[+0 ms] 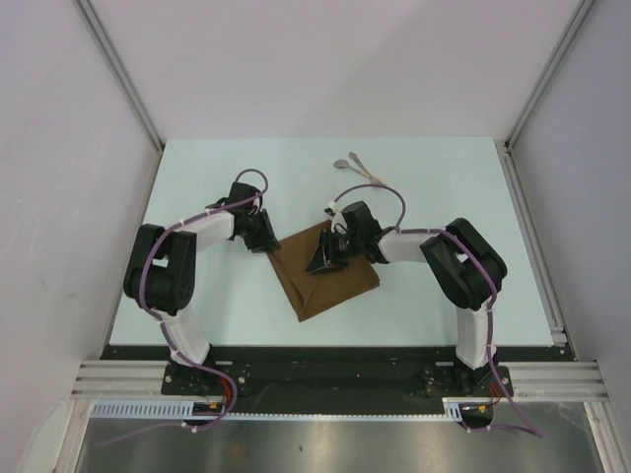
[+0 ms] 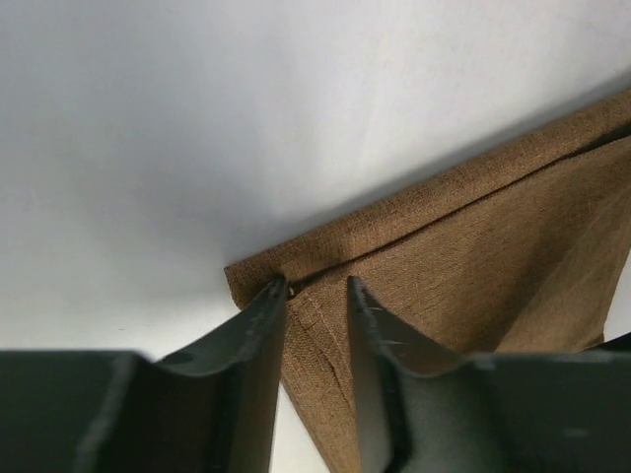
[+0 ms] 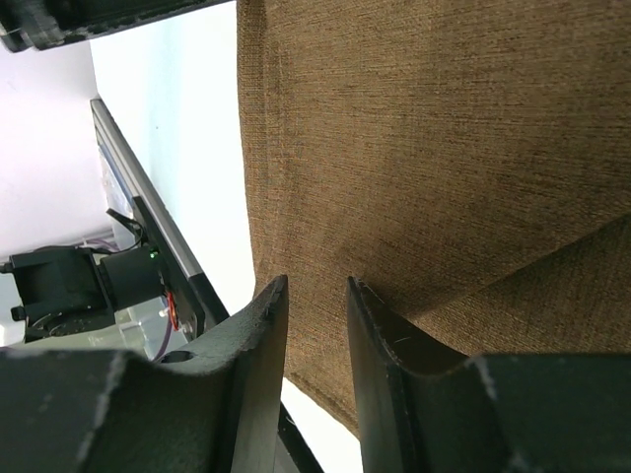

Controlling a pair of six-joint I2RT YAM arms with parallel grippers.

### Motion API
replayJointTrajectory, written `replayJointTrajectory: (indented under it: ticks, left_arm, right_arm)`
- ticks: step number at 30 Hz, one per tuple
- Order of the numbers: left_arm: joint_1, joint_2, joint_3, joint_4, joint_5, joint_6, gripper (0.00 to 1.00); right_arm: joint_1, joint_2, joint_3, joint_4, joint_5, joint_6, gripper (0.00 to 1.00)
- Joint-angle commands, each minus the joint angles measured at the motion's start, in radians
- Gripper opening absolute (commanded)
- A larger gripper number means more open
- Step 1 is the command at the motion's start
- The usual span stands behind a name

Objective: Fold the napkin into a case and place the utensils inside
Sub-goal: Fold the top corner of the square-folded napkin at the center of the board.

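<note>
The brown napkin (image 1: 330, 276) lies folded into a flat slanted shape in the middle of the table. My left gripper (image 1: 268, 243) is at its left corner. In the left wrist view the fingers (image 2: 266, 325) straddle that corner of the napkin (image 2: 473, 256), and the cloth lies flat in the gap at the left gripper (image 2: 315, 284). My right gripper (image 1: 321, 263) hovers low over the napkin's middle. Its jaws stand apart above the cloth (image 3: 424, 148), beside a folded edge, with nothing pinched at the right gripper (image 3: 315, 281). The two silvery utensils (image 1: 357, 168) lie crossed at the far side.
The pale table (image 1: 444, 197) is boxed in by white walls on three sides. A metal rail (image 1: 537, 246) runs along its right edge, and the black base rail (image 3: 148, 227) lies at the near edge.
</note>
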Motion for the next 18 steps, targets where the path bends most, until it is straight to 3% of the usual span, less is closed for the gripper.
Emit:
replayJointTrajectory:
  ticks: [1,9,18]
  left_arm:
    - [-0.016,0.056,0.030,-0.042,-0.043,0.032,0.30]
    - [-0.016,0.006,0.087,-0.091,-0.092,0.063,0.00]
    - [-0.015,-0.059,0.081,-0.100,-0.101,0.078,0.00]
  right_arm:
    - [0.012,-0.045,-0.005,0.044,0.006,0.007,0.35]
    - [0.032,-0.050,-0.013,0.048,-0.002,0.009,0.35]
    - [0.058,-0.024,-0.010,0.076,-0.013,0.032,0.35]
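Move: The napkin's left corner lies about 3 cm left of the left fingertips, level with them fore and aft and 1 cm below; its near corner is some 21 cm back and 6 cm right of that hand. The folded flap's edge is right under the right fingertips, about 2 cm below. From the right hand, the near corner is roughly 14 cm back and 2 cm left, and the far corner about 15 cm ahead and 4 cm right. The left hand, tips already down at the napkin's left corner, shuts its fingers fully to pinch the cloth there, edging about 1 cm to its left with its left side tilting up some 5 degrees. Meanwhile the right hand, its fingers still parted and reaching left and down over the flap, slides level about 2 cm back and left towards the near corner, following the flap's edge roughly without gripping it. ##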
